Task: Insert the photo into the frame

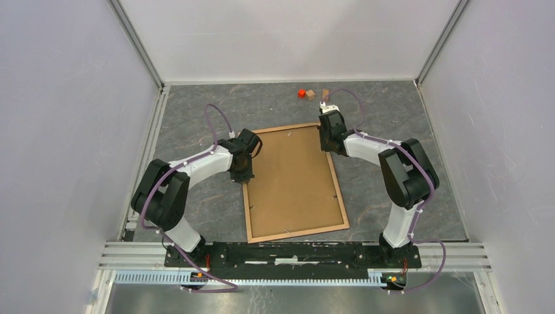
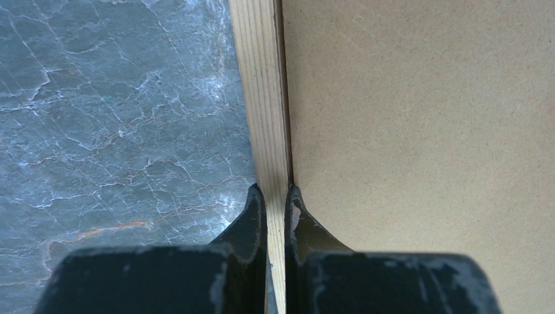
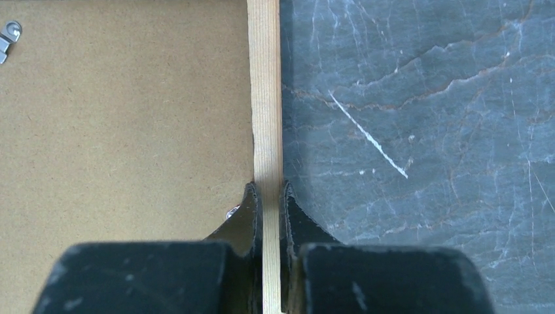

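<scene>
The frame (image 1: 298, 233) lies flat in the middle of the table, light wood rails up, with a plain brown backing board (image 1: 291, 183) inside it. The photo is hidden or out of view. My left gripper (image 1: 242, 175) is on the frame's left rail. In the left wrist view it (image 2: 276, 196) is shut on that wood rail (image 2: 262, 98), next to the board (image 2: 419, 131). My right gripper (image 1: 325, 144) is on the right rail near the far corner. In the right wrist view it (image 3: 268, 191) is shut on the rail (image 3: 265, 98).
A red cube (image 1: 302, 93) and a small wooden block (image 1: 310, 94) sit near the back wall. A metal clip (image 3: 8, 36) is fixed on the backing board (image 3: 124, 131). White walls enclose the grey marbled table (image 1: 196, 131) on three sides.
</scene>
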Tool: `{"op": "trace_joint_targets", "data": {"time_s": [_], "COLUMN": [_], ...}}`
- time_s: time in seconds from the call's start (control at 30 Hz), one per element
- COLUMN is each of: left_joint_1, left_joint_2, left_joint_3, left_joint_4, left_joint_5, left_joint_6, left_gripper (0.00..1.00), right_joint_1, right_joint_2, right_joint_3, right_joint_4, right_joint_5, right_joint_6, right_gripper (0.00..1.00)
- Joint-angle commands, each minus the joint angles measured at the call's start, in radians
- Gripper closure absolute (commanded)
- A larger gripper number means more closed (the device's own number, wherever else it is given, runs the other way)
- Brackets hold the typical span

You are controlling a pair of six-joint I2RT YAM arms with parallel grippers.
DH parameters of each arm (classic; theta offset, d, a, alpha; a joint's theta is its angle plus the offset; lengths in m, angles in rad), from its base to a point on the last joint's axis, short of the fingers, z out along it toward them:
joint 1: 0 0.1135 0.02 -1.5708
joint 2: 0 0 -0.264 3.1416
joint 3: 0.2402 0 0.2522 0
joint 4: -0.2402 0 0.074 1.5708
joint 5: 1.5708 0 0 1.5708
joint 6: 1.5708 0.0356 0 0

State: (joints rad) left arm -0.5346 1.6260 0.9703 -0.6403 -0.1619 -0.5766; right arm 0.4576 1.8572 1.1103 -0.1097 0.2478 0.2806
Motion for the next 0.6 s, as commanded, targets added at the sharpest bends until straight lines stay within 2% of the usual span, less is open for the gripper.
{"op": "trace_joint_targets", "data": {"time_s": [0.0,0.1,0.23,0.37,0.57], "left_joint_1": [-0.036,-0.039,-0.039,-0.039,-0.039], "left_joint_2": [0.033,0.044,0.064,0.082,0.115], "left_joint_3": [0.044,0.076,0.122,0.157,0.19], "left_joint_4": [0.018,0.006,0.001,-0.006,-0.015], "left_joint_5": [-0.058,-0.061,-0.037,-0.028,-0.014], "left_joint_6": [0.09,0.1,0.102,0.115,0.126], "left_gripper": [0.98,0.98,0.98,0.98,0.98], "right_joint_1": [0.009,-0.006,-0.017,-0.019,-0.018], "right_joint_2": [-0.079,-0.145,-0.175,-0.093,0.061], "right_joint_3": [0.004,-0.013,-0.019,0.059,0.27], "right_joint_4": [-0.098,-0.053,-0.021,-0.026,-0.07], "right_joint_5": [-0.057,-0.089,-0.096,-0.112,-0.152], "right_joint_6": [0.017,-0.011,-0.075,-0.195,-0.251], "right_gripper": [0.89,0.57,0.36,0.27,0.24]}}
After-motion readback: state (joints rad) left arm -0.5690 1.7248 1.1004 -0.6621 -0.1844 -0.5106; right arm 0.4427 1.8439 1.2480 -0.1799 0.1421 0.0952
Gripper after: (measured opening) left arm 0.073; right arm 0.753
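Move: The left hand already holds the frame's left rail between its fingers, with the far right corner about 23 cm ahead and 22 cm to its right. The right hand still grips the right rail; the far right corner lies some 10 cm ahead of it and 2 cm to its left, at rail height. A side clip sits close beside its inner finger, about 2 cm left, and the far clip about 6 cm ahead and 10 cm left. The right hand opens wide and comes free of the right rail, first drawing back about 2 cm, then rising some 4.5 cm and swinging forward and slightly left over the backing towards the far rail, turning about 10 degrees counter-clockwise. Meanwhile the left hand keeps its pinch on the left rail and carries it about 2 cm forward and 2 cm to the right, turning roughly 5 degrees clockwise. ##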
